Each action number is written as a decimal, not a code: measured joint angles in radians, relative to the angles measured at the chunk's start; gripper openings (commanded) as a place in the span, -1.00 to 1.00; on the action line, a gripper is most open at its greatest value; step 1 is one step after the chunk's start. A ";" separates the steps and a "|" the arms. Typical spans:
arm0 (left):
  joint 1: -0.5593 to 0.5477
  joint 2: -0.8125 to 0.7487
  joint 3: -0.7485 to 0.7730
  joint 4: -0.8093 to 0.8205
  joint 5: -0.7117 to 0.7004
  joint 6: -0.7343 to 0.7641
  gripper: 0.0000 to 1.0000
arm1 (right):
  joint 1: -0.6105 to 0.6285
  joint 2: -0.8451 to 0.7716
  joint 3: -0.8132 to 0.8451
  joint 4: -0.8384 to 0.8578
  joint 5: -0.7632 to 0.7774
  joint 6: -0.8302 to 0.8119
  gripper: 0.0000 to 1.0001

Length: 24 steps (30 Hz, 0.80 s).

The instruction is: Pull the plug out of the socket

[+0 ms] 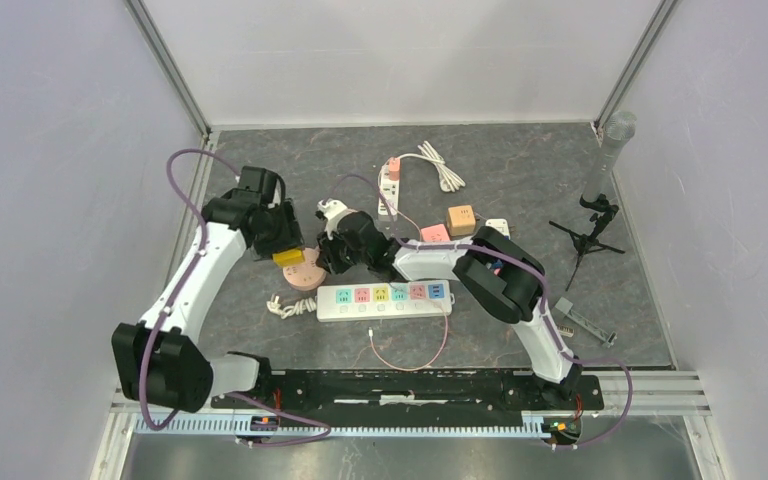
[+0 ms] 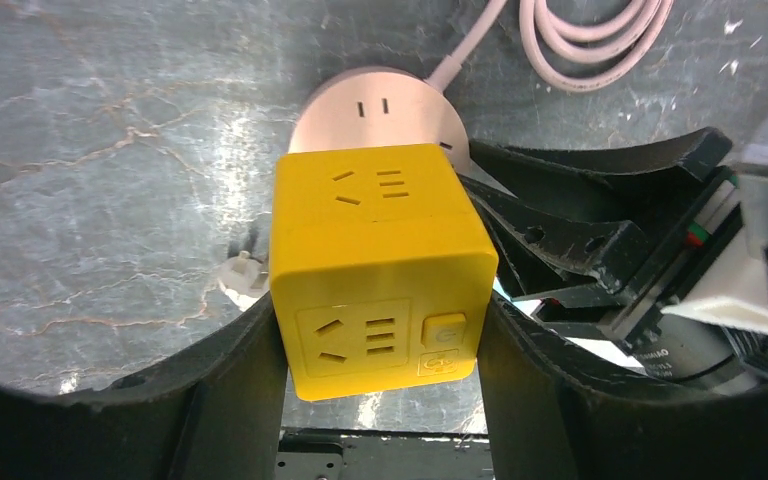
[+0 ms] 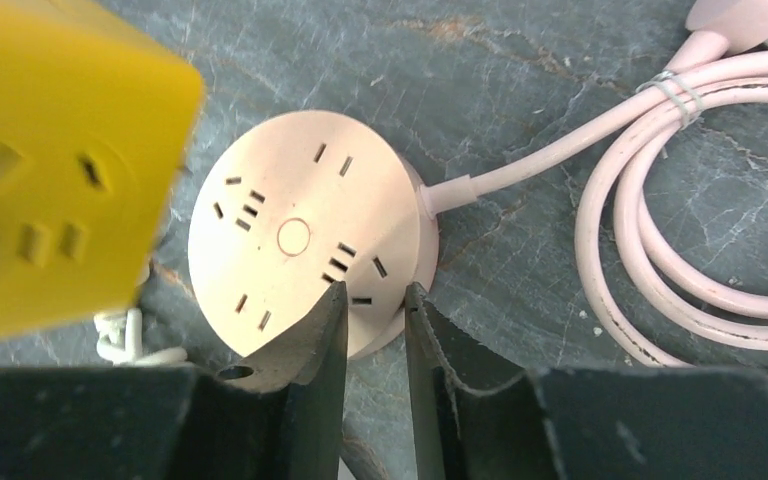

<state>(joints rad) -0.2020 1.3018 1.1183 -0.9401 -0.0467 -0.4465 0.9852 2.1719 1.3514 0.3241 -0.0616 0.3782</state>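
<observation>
A yellow cube plug [image 2: 380, 260] sits between my left gripper's [image 2: 380, 340] fingers, which are shut on its two sides. It hangs clear above the round pink socket [image 2: 380, 105] on the table, tilted and apart from it. In the top view the cube [image 1: 289, 258] is just up and left of the socket [image 1: 303, 275]. My right gripper [image 3: 375, 295] has its jaws nearly together with nothing between them, tips over the near rim of the socket [image 3: 300, 230]. The cube [image 3: 50, 170] shows blurred at the upper left there.
The socket's pink cable [image 3: 660, 250] lies coiled to its right. A white power strip with coloured outlets [image 1: 385, 299] lies in front. Another strip [image 1: 390, 190], an orange cube [image 1: 460, 218], a pink cube [image 1: 434, 234] and a small tripod [image 1: 590, 230] stand further back.
</observation>
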 measured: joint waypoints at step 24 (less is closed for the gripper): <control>-0.045 0.034 -0.092 0.248 0.378 -0.072 0.05 | -0.333 -0.551 -0.156 -0.301 -0.160 -0.140 0.18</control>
<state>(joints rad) -0.2474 1.3354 1.0260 -0.6926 0.3317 -0.5182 0.6518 1.6211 1.1954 0.0227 -0.2218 0.2382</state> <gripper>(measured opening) 0.673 0.578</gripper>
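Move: The left hand already holds the yellow plug clear above the round pink socket, whose middle is about 1 cm ahead, 2 cm right and 12 cm below. The clear table it is bound for lies some 12 cm right, 1 cm ahead and 13 cm below; the long power strip 17 cm right, 6 cm back; the pink cube plug 27 cm right, 6 cm ahead. From the empty right hand, the socket is level, 4 cm left and 3 cm below. Left lifts the yellow plug, then swings it 10 cm right; right hand, opening, retreats up-right from the socket. ##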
